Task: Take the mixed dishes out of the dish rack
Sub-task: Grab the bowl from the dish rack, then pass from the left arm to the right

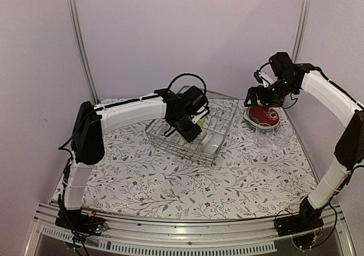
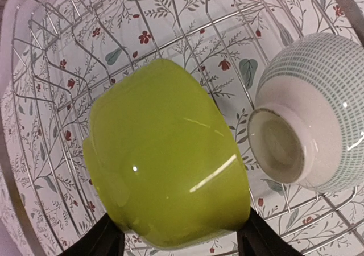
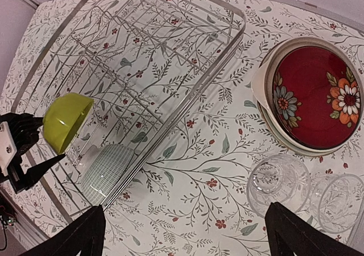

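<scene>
The dish rack [image 1: 220,104] is a silver wire basket at mid-table. My left gripper [image 1: 190,128] reaches into it and is shut on the yellow-green bowl [image 2: 165,159], one finger on each side near the rim, the bowl tipped on its side. In the right wrist view this bowl [image 3: 67,119] hangs over the rack's [image 3: 187,91] near end. A pale bowl [image 2: 318,114] with a green grid pattern lies upside down in the rack beside it. My right gripper [image 3: 185,233] is open high above the table, right of the rack.
A dark red flowered plate [image 3: 313,94] tops a stack of plates [image 3: 259,88] right of the rack. Two clear glasses [image 3: 278,182] [image 3: 341,202] stand just in front of the stack. The enclosure's walls and posts ring the flowered tablecloth.
</scene>
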Controlling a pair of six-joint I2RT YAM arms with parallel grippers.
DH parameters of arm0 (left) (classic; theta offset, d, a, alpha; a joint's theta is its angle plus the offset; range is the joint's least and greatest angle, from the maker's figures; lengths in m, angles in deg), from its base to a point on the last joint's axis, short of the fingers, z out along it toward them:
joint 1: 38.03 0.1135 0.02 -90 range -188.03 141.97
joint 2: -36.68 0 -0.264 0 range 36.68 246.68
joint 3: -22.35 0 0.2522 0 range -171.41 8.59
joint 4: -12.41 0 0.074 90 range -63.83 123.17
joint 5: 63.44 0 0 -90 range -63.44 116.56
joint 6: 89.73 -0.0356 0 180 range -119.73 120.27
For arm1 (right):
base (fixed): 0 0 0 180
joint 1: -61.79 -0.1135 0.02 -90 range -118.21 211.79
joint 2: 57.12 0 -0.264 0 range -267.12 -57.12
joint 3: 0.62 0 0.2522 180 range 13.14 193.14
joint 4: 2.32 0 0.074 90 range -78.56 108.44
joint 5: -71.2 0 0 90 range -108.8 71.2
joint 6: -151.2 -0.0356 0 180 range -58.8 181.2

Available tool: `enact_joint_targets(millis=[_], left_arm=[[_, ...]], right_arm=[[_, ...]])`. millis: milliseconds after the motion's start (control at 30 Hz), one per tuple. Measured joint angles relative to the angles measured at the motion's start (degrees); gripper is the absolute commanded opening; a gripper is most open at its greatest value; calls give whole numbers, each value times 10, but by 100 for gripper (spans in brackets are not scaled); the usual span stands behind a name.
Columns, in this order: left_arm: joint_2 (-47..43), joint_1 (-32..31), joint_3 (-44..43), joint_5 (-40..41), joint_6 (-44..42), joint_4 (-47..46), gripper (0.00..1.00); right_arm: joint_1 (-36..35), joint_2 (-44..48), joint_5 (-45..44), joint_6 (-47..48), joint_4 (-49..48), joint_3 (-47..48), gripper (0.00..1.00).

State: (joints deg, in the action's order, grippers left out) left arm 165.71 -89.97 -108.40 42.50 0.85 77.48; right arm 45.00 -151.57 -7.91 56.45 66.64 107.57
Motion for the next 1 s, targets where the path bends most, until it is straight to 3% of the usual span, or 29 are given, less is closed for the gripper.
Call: enact_joint_targets(millis=[533, 733, 1000], left_arm=[[-53, 10, 39, -21, 2, -19, 48], [-106, 22, 101, -56, 9, -63, 48], [-199, 48, 186, -99, 27, -162, 48]], right_arm=[[0, 0, 12, -4, 0, 0, 99], [0, 0, 35, -7, -5, 0, 99], [-3, 5, 176, -63, -81, -16, 99]])
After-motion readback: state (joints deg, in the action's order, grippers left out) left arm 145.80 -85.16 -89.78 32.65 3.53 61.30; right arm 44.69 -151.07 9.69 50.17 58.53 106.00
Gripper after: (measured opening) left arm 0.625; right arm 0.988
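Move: The green bowl is already pinched in the left fingers, its middle about 3 cm ahead of the left hand and 2 cm lower. The white bowl stands about level forward with that hand, some 10 cm to its right and 5 cm lower. From the open right hand, the green bowl lies roughly 27 cm to the left, level forward and 14 cm lower, with the white bowl 2 cm back, 18 cm left and 18 cm below. The green bowl, still pinched, is carried by the left hand up out of the rack, some 9 cm, slowly at first and then faster, drifting a little left while the wrist rolls about 20 degrees so the fingers swing rightward. Late on, the empty right hand swings left towards the bowl and rises slightly, tilting its open fingers leftward. ##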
